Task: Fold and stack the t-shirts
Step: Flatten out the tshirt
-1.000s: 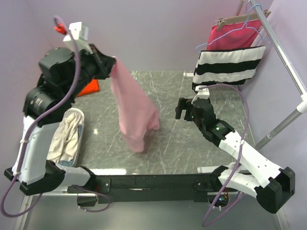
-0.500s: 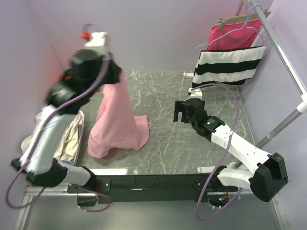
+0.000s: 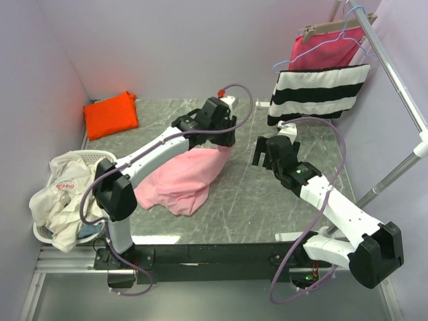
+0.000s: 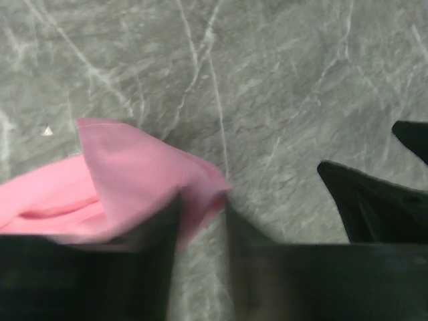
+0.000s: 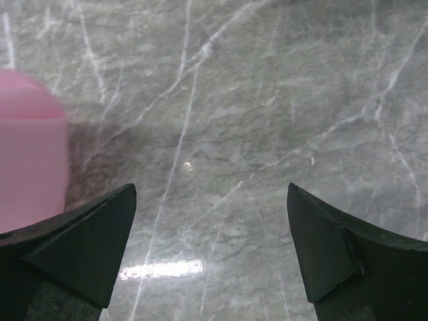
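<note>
The pink t-shirt (image 3: 177,180) lies in a crumpled heap on the marble table, left of centre. My left gripper (image 3: 224,142) reaches across to its far right corner. In the blurred left wrist view the fingers (image 4: 154,261) stand a narrow gap apart, with table showing between them. A corner of the pink t-shirt (image 4: 127,167) is at the left gripper's tips. The orange t-shirt (image 3: 112,115) lies folded at the back left. My right gripper (image 3: 262,155) hovers open and empty just right of the pink t-shirt (image 5: 30,147), its jaws wide over bare marble (image 5: 210,194).
A white basket (image 3: 100,158) heaped with pale laundry hangs off the table's left edge. At the back right a rack rail (image 3: 394,73) carries a striped cloth (image 3: 317,93) and a magenta cloth (image 3: 328,50) on a hanger.
The left arm swung down from high at the left to the table's centre, laying the hanging pink t-shirt down in a heap; its jaws have parted slightly. The right gripper shifted slightly.
</note>
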Tool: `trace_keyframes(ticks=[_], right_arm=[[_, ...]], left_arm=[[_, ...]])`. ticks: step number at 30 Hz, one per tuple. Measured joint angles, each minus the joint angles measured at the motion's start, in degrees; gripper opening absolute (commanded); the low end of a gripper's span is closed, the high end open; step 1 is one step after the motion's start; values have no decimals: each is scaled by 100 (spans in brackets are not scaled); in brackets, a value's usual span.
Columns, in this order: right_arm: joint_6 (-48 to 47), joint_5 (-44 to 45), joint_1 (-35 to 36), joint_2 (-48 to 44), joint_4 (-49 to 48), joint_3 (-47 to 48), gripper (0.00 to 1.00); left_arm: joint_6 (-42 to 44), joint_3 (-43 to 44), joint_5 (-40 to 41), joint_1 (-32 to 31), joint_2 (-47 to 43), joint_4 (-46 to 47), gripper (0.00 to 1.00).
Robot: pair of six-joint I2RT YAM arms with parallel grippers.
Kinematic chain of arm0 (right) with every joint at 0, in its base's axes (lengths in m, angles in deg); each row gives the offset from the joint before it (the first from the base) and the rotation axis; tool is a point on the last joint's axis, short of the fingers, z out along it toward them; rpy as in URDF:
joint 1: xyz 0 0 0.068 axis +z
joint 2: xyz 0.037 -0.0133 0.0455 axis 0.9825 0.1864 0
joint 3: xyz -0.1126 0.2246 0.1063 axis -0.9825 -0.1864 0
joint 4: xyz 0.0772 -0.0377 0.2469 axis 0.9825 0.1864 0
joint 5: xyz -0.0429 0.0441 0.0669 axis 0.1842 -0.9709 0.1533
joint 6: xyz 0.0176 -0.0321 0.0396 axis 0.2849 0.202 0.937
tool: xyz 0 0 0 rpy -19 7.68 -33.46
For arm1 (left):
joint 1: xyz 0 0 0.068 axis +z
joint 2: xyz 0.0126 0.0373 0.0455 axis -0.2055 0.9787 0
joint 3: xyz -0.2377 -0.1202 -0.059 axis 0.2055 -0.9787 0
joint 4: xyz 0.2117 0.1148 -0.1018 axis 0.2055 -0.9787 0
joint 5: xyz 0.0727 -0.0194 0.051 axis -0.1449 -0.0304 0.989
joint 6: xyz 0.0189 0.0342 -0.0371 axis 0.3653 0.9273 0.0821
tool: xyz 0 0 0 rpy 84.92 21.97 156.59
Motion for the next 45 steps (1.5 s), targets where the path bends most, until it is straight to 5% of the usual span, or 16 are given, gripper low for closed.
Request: trace_keyframes(ticks=[4,10,15,25,30,39,45], right_arm=[[2,-166,-4,-76,-37,-9,100],[42,-599,-4,413,-122,15,100],[66,-1078,-4,1239,-278,188,100],[109,-1541,-26,2964,-728,1029,100],[122,-1578,-177,3506,-811,1357,99],[232,-1740,-562,3635,-807,1412,86],[229,-2192,-608,3735,-960,1403,60]], left_arm=[[-52,-321,-50,-52,101,376,78],[-90,-1145,184,-28,-127,688,94],[-240,-2004,608,258,-649,789,95],[-439,-3141,1263,1858,-979,1091,94],[-485,-3193,1373,1943,-951,1145,93],[-560,-3532,1270,1954,-695,1307,95],[-623,-3644,1272,2079,-509,1353,98]])
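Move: The pink t-shirt's right end is still between the left fingers at their tips, about 14 cm to the right hand's left, 4 cm ahead and roughly level with it. Its left part, where the left hand heads next, lies on the table some 21 cm left of that hand, 3 cm ahead and 20 cm below. The folded orange shirt is 23 cm left of this left part and 17 cm farther out; the hanging striped shirt is some 21 cm ahead and 15 cm right of the right hand. The t-shirt's right end is let go as the left fingers open wide; the left hand sinks, swings about 22 cm left over the shirt, turning counter-clockwise some 35 degrees, then sinks again close above its left part, fingers open. The right hand lowers about 12 cm while going forward and left to the freed end, tips down, and starts closing around it without shutting. ##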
